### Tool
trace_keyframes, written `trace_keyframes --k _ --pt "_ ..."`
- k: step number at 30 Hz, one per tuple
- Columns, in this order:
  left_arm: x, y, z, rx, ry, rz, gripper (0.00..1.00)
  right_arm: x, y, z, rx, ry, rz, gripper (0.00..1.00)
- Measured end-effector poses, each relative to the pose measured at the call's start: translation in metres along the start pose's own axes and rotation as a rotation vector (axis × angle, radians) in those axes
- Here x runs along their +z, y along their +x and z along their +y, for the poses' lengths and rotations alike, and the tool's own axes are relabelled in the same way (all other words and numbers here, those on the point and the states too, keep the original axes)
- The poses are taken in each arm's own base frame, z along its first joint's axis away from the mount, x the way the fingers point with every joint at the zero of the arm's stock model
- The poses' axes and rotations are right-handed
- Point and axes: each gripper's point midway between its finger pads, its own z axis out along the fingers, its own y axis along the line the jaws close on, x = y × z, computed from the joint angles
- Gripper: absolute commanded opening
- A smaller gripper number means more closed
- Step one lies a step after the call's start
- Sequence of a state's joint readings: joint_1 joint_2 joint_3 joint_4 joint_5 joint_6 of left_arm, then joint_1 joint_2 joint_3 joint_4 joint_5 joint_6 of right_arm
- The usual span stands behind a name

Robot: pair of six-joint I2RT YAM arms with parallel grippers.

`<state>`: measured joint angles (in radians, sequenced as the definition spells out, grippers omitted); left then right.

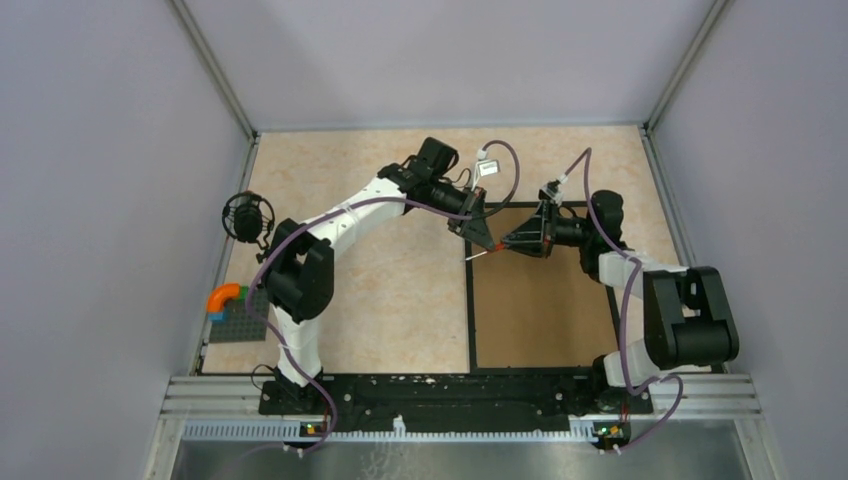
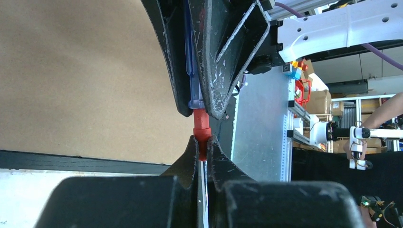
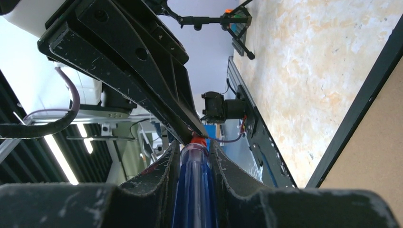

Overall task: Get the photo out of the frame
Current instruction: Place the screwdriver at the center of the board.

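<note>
The frame (image 1: 470, 310) lies face down on the right half of the table, its brown board back (image 1: 540, 300) up; its black rim (image 2: 71, 161) (image 3: 361, 104) shows in both wrist views. The photo is hidden. Above the frame's far left corner both grippers hold one screwdriver (image 1: 483, 253). My left gripper (image 2: 203, 142) (image 1: 490, 243) is shut on its red collar (image 2: 201, 126) and thin metal shaft. My right gripper (image 3: 195, 147) (image 1: 512, 243) is shut on its clear blue handle (image 3: 195, 190). The two grippers meet tip to tip.
A grey studded plate with an orange and blue arch (image 1: 235, 310) sits at the table's left edge. A black round device on a stand (image 1: 247, 216) is by the left wall. Walls close in the beige table (image 1: 400, 300) on three sides.
</note>
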<state>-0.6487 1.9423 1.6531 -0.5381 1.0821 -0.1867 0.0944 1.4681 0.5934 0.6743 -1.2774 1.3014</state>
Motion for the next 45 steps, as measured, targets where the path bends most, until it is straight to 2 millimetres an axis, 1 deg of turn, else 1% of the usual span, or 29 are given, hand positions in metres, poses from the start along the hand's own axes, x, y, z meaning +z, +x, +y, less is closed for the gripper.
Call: trace_keyframes --k 10,12,14,19,20,21,23,24,25,27,29,33,38,40,42,43,44,45 --pt "0.002 0.005 0.004 -0.006 0.002 0.002 0.0 0.0 0.003 -0.01 0.038 0.013 0.039 0.0" --pt "0.004 0.0 0.004 0.022 0.008 -0.014 0.0 0.002 0.005 -0.013 0.042 0.028 0.056 0.0" --pt "0.006 0.0 0.002 0.027 0.013 -0.018 0.0 0.003 0.008 -0.011 0.032 0.028 0.085 0.0" --pt "0.006 0.0 0.002 0.032 0.013 -0.025 0.0 0.003 0.008 -0.009 0.027 0.028 0.094 0.0" --pt "0.006 -0.001 0.002 0.034 0.014 -0.027 0.11 0.003 0.008 -0.008 0.028 0.026 0.093 0.0" --pt "0.006 -0.002 0.001 0.038 0.013 -0.029 0.26 0.003 0.007 -0.007 0.029 0.021 0.089 0.0" --pt "0.004 -0.004 -0.001 0.046 0.011 -0.038 0.44 0.003 0.007 -0.004 0.034 0.006 0.084 0.0" --pt "0.004 -0.004 -0.001 0.055 0.006 -0.041 0.52 0.003 0.008 -0.001 0.04 -0.004 0.088 0.0" --pt "0.003 -0.004 0.0 0.062 0.003 -0.044 0.57 0.002 0.009 0.001 0.042 -0.012 0.093 0.0" --pt "0.001 -0.007 0.001 0.082 0.01 -0.054 0.63 0.004 0.008 0.005 0.041 -0.022 0.097 0.0" --pt "-0.002 -0.012 0.002 0.127 0.005 -0.07 0.66 0.007 0.012 0.007 0.047 -0.027 0.113 0.0" --pt "-0.015 -0.012 0.0 0.222 -0.033 -0.07 0.66 0.009 0.014 0.01 0.045 -0.033 0.124 0.0" --pt "-0.035 -0.004 -0.011 0.336 -0.109 -0.045 0.66 0.01 0.012 0.011 0.039 -0.037 0.119 0.0" --pt "-0.037 0.002 -0.014 0.364 -0.136 -0.017 0.65 0.01 0.012 0.01 0.04 -0.036 0.116 0.0" --pt "-0.033 0.01 -0.013 0.382 -0.159 0.02 0.64 0.01 0.01 0.01 0.043 -0.034 0.108 0.0" --pt "-0.031 0.015 -0.013 0.386 -0.167 0.041 0.62 0.011 0.01 0.01 0.042 -0.034 0.105 0.0" --pt "-0.028 0.021 -0.012 0.384 -0.176 0.064 0.57 0.011 0.009 0.01 0.041 -0.034 0.101 0.0" --pt "-0.024 0.026 -0.012 0.386 -0.186 0.087 0.49 0.011 0.008 0.01 0.04 -0.034 0.098 0.0"
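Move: The screwdriver hangs between both hands: its middle, about the red collar, is some 2 cm to the right of the left hand, level with it, and about 3 cm to the left of the right hand. The board's centre is roughly 20 cm below, about 7 cm to the right of the right hand and 3 cm back. The frame's left rail passes about 20 cm under the left hand, some 4 cm to its left and 2 cm back. After a short dip and a slight nudge to the right, the left hand opens wide off the shaft, then draws about 4 cm left, arching up and down again, ending some 2 cm back, and rolls about 25 degrees with its far side lifting. The right hand keeps its grip on the handle, dips about 1 cm, then rises 2 cm and eases slightly left. ##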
